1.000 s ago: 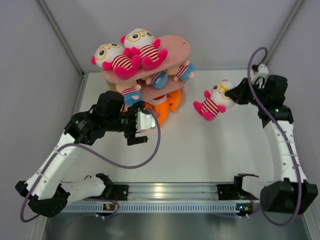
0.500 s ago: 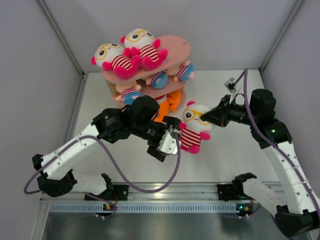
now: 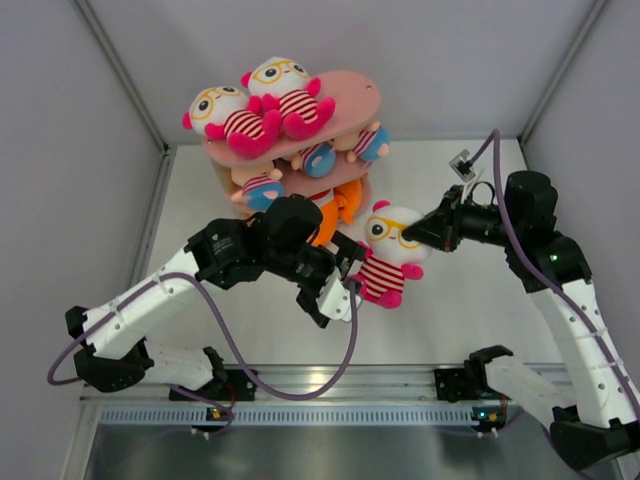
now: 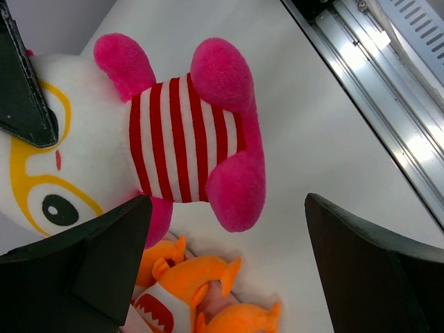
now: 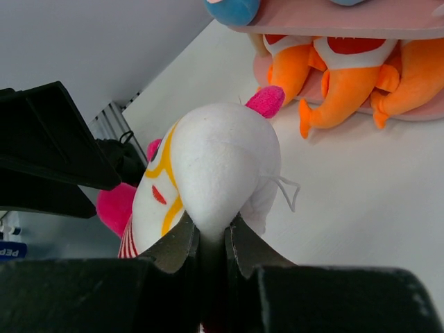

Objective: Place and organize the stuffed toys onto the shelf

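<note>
My right gripper (image 3: 428,230) is shut on the white head of a yellow-goggled doll (image 3: 388,252) with a red-striped body and pink limbs, holding it in front of the pink shelf (image 3: 350,95). In the right wrist view the fingers (image 5: 182,244) pinch the side of its head (image 5: 215,159). My left gripper (image 3: 342,285) is open beside the doll's legs. In the left wrist view the striped body (image 4: 182,139) is just beyond the open gripper (image 4: 225,208). Two goggled dolls (image 3: 228,118) lie on the top board, peach dolls (image 3: 262,188) on the middle one, and orange fish (image 3: 330,208) at the bottom.
Orange fish also show in the left wrist view (image 4: 201,295) and the right wrist view (image 5: 347,76) under a pink board (image 5: 388,24). An aluminium rail (image 3: 350,380) runs along the near edge. Grey walls close in the table at the back and sides.
My right gripper carried the goggled doll from the far right to the middle in front of the shelf. My left arm swung right and its open gripper came up beside the doll's legs.
</note>
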Robot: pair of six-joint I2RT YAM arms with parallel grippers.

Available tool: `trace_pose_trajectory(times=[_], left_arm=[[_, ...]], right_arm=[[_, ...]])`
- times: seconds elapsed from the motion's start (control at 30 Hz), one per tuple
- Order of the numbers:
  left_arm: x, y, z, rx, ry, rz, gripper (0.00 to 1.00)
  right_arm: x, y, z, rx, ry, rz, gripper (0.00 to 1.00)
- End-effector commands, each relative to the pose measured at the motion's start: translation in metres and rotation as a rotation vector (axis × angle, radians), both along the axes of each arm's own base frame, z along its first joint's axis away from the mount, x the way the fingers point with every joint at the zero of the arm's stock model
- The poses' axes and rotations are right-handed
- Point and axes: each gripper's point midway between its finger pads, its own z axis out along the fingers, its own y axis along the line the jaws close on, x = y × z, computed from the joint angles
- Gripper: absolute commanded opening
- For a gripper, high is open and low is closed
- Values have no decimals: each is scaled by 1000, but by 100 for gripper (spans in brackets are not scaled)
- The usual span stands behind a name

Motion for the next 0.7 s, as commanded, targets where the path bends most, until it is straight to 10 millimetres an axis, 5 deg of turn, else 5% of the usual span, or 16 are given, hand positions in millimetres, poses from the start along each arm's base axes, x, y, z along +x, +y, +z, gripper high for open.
trace_pose_trajectory(times=[0.0,0.17,0.4,0.53,0.57,0.67], left_arm=[[6,-6,7,-19,-63,-27,97],[8,-12,-2,4,-48,-34,89],[11,-19,-10,27,-11,-15,63],[18,-30,2,6,-12,6,18],[21,-34,3,5,-13,6,0],[27,-45,21,-31,-6,32,0]], right_arm=[[-8,5,20,22,-56,57,0],[-11,6,25,25,-53,74,0],[-9,9,41,35,-52,94,0],[-7,10,42,39,-55,90,0],[-7,9,41,38,-55,86,0],[-2,4,34,13,-47,44,1]])
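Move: My right hand already holds the pink-and-white doll by its head in mid-air. The doll's middle is about 4 cm back, 5 left and 4 below that hand; from my open left hand it is some 5 cm ahead, 8 right and 3 down. The doll's near foot sits about 2 cm ahead, 3 right and 3 below the left hand. From the left hand, the orange toys are roughly 30 cm ahead, 5 left and 26 lower. I shut my left fingers from wide open onto the doll's nearer foot, pinching it as that hand eases about 4 cm to the right and forward, sinking a little on the way. My right hand keeps its grip on the head and, after barely moving at first, rises about 2 cm. ##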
